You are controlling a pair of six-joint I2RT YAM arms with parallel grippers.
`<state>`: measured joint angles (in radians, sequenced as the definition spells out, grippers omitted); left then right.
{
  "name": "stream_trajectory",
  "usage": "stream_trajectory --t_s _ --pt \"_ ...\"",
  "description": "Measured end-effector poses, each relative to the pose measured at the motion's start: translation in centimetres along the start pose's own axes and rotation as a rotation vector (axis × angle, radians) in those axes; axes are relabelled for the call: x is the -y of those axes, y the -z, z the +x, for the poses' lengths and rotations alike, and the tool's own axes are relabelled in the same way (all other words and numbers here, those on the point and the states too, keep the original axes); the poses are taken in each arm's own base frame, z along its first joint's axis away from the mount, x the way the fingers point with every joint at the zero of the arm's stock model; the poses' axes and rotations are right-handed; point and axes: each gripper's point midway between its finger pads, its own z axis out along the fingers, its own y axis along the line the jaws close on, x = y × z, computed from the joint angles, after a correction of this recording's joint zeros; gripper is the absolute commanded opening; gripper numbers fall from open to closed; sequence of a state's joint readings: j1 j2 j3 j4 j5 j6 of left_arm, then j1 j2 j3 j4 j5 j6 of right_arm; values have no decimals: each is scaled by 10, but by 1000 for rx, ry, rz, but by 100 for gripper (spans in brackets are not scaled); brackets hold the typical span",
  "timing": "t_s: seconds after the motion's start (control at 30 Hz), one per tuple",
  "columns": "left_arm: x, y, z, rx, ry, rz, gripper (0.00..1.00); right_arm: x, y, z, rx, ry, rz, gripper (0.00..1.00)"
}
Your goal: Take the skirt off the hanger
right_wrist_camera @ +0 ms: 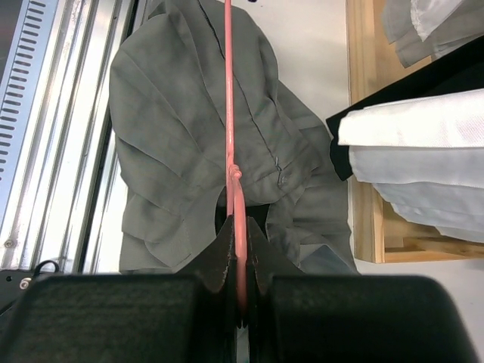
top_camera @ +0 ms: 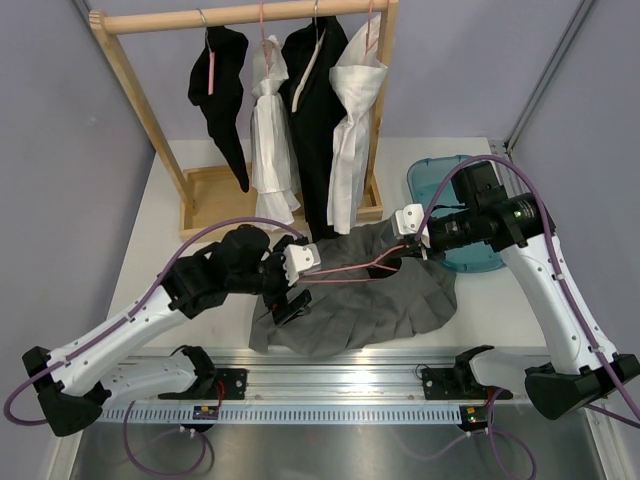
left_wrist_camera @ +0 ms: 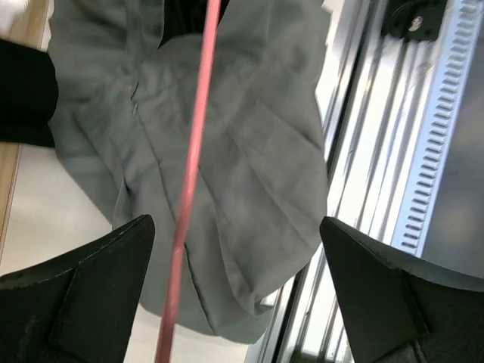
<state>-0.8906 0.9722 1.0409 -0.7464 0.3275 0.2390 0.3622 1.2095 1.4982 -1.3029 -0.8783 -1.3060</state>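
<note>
The grey skirt point(top_camera: 380, 300) lies crumpled on the table near the front rail, below the thin pink hanger point(top_camera: 345, 270) that runs across above it. My right gripper point(top_camera: 408, 240) is shut on the hanger's hook; in the right wrist view the pink wire point(right_wrist_camera: 229, 113) runs straight out from the closed gripper point(right_wrist_camera: 240, 249) over the skirt point(right_wrist_camera: 174, 128). At the hanger's left end my left gripper point(top_camera: 296, 282) stands wide open. The left wrist view has the pink bar point(left_wrist_camera: 193, 151) passing between the fingers point(left_wrist_camera: 76, 295), nearer the left one, with the skirt point(left_wrist_camera: 249, 151) under it.
A wooden rack point(top_camera: 135, 90) at the back carries black point(top_camera: 225, 80) and white point(top_camera: 270, 130) garments on hangers. A blue tray point(top_camera: 440, 175) lies behind the right arm. The metal rail point(top_camera: 330, 385) runs along the near table edge, and the skirt's hem reaches it.
</note>
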Motion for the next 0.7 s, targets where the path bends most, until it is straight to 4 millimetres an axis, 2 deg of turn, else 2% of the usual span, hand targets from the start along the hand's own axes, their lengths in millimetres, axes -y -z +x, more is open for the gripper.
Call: stream_trajectory --t_s 0.1,0.23,0.27,0.37,0.47,0.5,0.6,0.67,0.7 --pt "-7 0 6 -23 2 -39 86 -2 0 0 2 -4 -7 0" --pt "-12 -1 4 -15 1 -66 65 -3 0 -1 2 -6 -11 0" --pt "-12 -1 3 -14 3 -69 55 -4 0 0 2 -7 -12 0" --pt "-14 -1 2 -11 6 -76 34 -4 0 0 2 -9 -13 0" --pt "-15 0 3 -12 14 -86 26 -5 0 0 3 -14 -16 0" --pt "-15 0 3 -11 18 -86 16 -5 0 -1 3 -14 -17 0" --pt "-14 1 2 -5 24 -87 1 -6 0 -1 6 -15 -19 0" --pt "-13 3 1 2 24 -88 1 -6 -1 -3 16 -17 -22 0" --pt "-13 5 0 9 23 -89 12 -6 -1 -3 19 -17 -23 0"
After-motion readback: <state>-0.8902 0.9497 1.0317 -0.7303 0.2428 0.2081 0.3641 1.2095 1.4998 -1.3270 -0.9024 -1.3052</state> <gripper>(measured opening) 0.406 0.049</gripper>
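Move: The pink hanger's free end lies practically at the left hand, about 2 cm ahead of the point between its open fingers and about 1 cm above it. The skirt lies flat below, its middle some 14 cm to the right of that hand, 6 cm ahead and 20 cm down; the black garment's hem hangs 14 cm ahead, 7 cm right, 12 cm lower. From the right hand, the hanger's free end is about 22 cm left, 4 cm back and 5 cm down. The hanger's free end is what the left hand closes on: the hand eases forward barely 1.5 cm to bring the pink rod between its fingers, turning about 5 degrees counter-clockwise, while the fingers narrow from almost fully open to roughly two fifths and stop there around the end. The right hand stays nearly in place, its shut fingers keeping their pinch at the hook side. ##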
